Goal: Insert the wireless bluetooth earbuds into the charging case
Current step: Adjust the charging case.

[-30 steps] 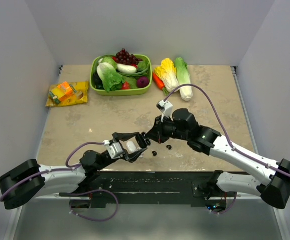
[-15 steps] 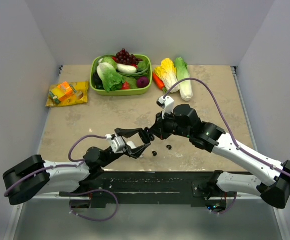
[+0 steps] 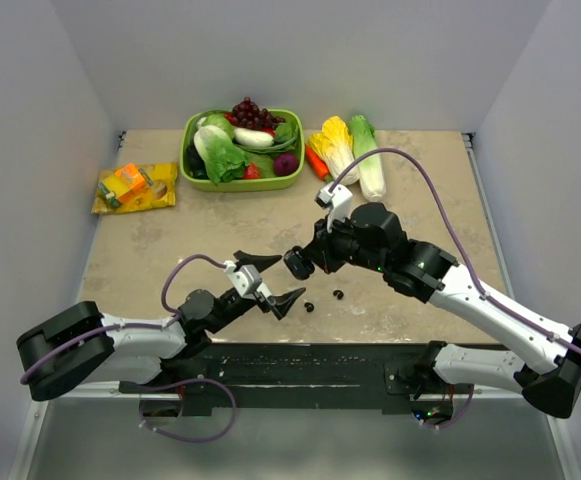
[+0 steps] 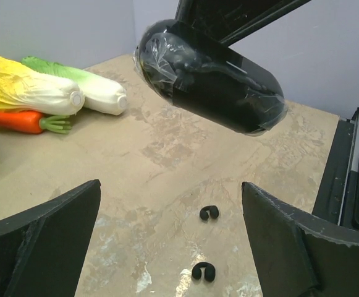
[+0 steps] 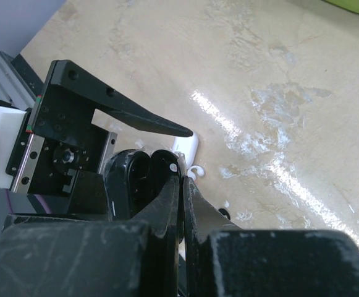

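Observation:
My right gripper is shut on the thin edge of a black charging case and holds it in the air; in the left wrist view the case hangs above the table. In the right wrist view the fingertips pinch the case, which stands open. Two black earbuds lie on the table below it, between the spread fingers of my left gripper, which is open and empty. A white earbud lies beside a white case under the left finger.
A green bowl of vegetables stands at the back. Two cabbages and a carrot lie to its right, a yellow snack packet to its left. The black rail marks the table's near edge.
My left gripper has opened wide and risen a little. The right gripper has lifted the black case slightly up and to the right.

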{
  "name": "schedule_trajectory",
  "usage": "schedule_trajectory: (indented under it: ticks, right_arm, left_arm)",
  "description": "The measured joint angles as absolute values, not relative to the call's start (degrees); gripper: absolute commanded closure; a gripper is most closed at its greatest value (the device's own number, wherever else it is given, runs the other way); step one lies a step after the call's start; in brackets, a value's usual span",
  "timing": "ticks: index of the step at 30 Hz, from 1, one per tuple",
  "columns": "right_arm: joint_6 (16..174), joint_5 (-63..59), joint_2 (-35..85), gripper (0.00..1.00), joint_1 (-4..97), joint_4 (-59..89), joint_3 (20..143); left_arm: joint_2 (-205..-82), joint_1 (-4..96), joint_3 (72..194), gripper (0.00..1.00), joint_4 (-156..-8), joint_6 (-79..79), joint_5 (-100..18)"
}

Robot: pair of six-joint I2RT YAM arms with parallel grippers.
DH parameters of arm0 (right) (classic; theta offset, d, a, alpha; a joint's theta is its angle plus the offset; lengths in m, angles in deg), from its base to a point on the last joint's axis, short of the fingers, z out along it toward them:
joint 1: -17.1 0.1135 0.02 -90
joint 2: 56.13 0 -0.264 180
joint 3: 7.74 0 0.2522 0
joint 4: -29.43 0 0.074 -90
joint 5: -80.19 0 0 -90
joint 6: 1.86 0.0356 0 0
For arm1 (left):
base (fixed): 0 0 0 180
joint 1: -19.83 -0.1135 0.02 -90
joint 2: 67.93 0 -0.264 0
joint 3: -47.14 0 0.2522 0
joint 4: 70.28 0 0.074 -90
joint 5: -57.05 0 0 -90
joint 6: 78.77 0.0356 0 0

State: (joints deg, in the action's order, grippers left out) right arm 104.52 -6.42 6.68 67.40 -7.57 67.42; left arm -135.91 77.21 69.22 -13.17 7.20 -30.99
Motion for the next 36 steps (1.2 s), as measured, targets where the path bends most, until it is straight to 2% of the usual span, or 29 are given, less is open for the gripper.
schedule_trajectory:
  ticks: [7,13,20,27,36]
  right_arm:
    - [101.5,-13.5,5.1,1.0,68.2,-8.3,67.5]
    - [93.7,-25.7,-1.6,1.0,72.7,-6.7,67.4]
    - [84.4,-35.2,-3.3,1.0,81.7,-5.3,67.4]
    - [77.4,-50.9,0.7,1.0,97.4,-7.6,67.4]
    - [73.9,-60.4,2.1,1.0,100.8,-7.4,67.4]
  left_arm:
    - [-133.3,77.2,69.1,0.0,-15.9,5.0,-29.9]
    - [-121.4,76.6,70.9,0.0,-29.3,-1.0,-29.4]
    - [-119.0,75.6,82.2,0.0,-47.3,-3.3,-39.8]
    - [-117.8,70.9,89.3,0.0,-58.0,-2.6,-51.7]
    - [-122.8,67.5,92.4,0.03,-60.3,-2.7,-60.5]
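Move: The open black charging case, still in the right gripper's shut fingers, sits roughly 4 cm left and 1 cm ahead of that hand point. From the empty left hand it lies about 4 cm right, 1 cm ahead and 6 cm above. Some 14 cm below the left hand are the near black earbud, about 6 cm right and level with it, the far black earbud, 13 cm right and 3 cm ahead, and the white case, 6 cm left and 3 cm ahead. Lift the held charging case with the right hand up and to the right, then draw it back with a small dip, finishing about 5 cm higher while rolling it over 40 degrees and swinging the fingers more forward. Follow with the left gripper kept wide open: rise about 6 cm net after peaking higher, easing back and right, and turn clockwise some 20 degrees to bring its fingers up around the case without closing. ##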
